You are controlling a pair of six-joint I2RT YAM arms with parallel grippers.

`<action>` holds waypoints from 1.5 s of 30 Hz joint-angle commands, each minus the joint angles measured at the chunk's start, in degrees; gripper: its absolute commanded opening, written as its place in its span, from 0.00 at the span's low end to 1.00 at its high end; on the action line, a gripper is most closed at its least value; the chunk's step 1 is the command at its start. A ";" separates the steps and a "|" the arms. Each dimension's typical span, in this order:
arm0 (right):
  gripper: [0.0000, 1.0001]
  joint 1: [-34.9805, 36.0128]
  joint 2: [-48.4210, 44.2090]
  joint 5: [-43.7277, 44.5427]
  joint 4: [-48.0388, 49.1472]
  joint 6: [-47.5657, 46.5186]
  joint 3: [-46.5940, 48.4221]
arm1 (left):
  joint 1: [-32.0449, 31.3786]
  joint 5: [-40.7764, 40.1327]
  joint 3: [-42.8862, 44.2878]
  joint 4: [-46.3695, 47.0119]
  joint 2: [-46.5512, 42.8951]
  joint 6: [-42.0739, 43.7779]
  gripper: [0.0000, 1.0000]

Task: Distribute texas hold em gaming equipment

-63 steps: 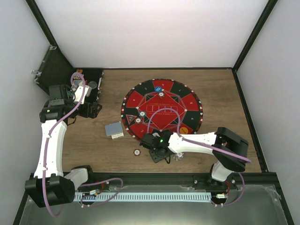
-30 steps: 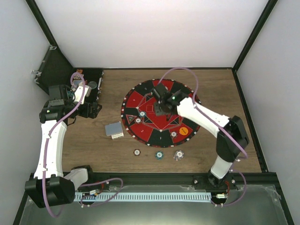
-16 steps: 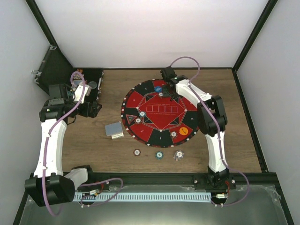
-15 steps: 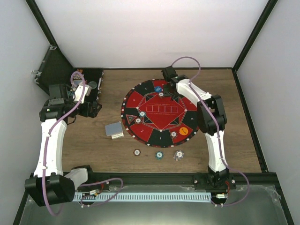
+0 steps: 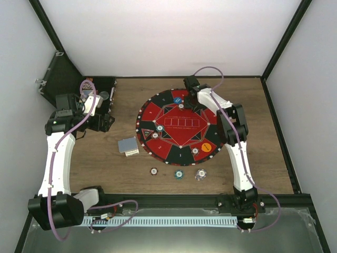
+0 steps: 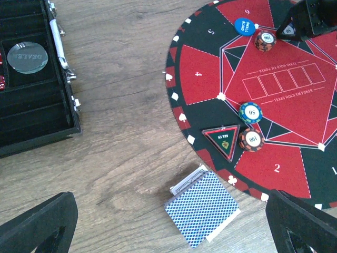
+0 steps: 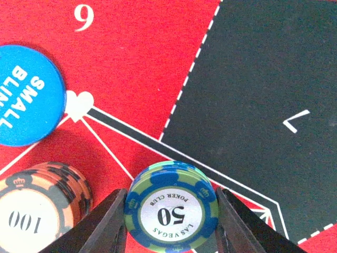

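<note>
My right gripper is shut on a blue-and-green "50" poker chip stack, which rests low over the far part of the round red-and-black mat. Beside it lie a blue "small blind" button and an orange "100" chip stack. In the top view the right gripper reaches over the mat's far edge. The card deck, patterned back up, lies on the wood left of the mat. My left gripper hangs open above the deck and holds nothing.
An open black case with a round dealer button sits at the far left. On the mat are a "50" chip, a "100" chip, an all-in triangle and an orange button. Three chips lie on the wood in front.
The right arm swung from the mat's near edge to the mat's far side, leaving a blue chip in front. In the last half second it only shifted slightly. The left arm stayed put.
</note>
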 commanded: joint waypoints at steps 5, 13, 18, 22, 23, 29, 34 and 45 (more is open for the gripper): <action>0.36 -1.10 3.95 -3.18 -1.55 0.34 6.08 | 0.34 1.27 0.95 1.19 0.67 -0.32 1.00; 0.60 -1.10 2.37 -2.59 -2.39 0.71 6.25 | 0.34 1.24 1.22 0.93 0.72 -0.10 1.00; 0.72 -1.03 -1.87 -1.88 -3.61 0.98 7.68 | 0.34 1.89 1.06 0.92 0.47 -0.27 1.00; 0.72 -1.02 -7.77 -1.34 -4.74 2.04 5.93 | 0.34 2.25 1.49 0.75 0.16 -0.48 1.00; 0.72 -0.90 -9.89 -1.28 -4.31 2.28 3.99 | 0.34 2.22 1.51 0.75 0.05 -0.47 1.00; 0.71 3.41 -24.81 0.23 1.39 3.49 -15.05 | 0.34 2.48 1.25 0.79 -0.26 -0.41 1.00; 0.73 14.36 -37.09 2.77 3.13 7.33 -32.71 | 0.34 2.82 0.99 0.98 -0.33 -0.44 1.00; 0.88 43.02 -44.90 1.13 -0.79 26.76 -54.13 | 0.34 3.62 0.14 2.15 -0.15 -1.20 1.00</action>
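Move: The right gripper holds the blue 50 stack just over its landing spot, about 1 cm ahead and 1 cm lower. The orange-black 100 stack stands some 5 cm to the hand's left and 1 cm ahead. The small blind disc lies 7 cm left, 4 cm ahead. The remaining 50 stack waits about 35 cm back and 8 cm left. From the left gripper, the landing spot is roughly 20 cm ahead, 37 cm right and 22 cm below. Ease the right gripper about 1 cm forward and slightly down to set the blue stack beside the 100 stack, then open the fingers and let go. Rise almost straight up at first, then arc back and somewhat left about 33 cm towards the remaining 50 stack, sinking again on the way, opening wider and turning some 20 degrees counter-clockwise. ##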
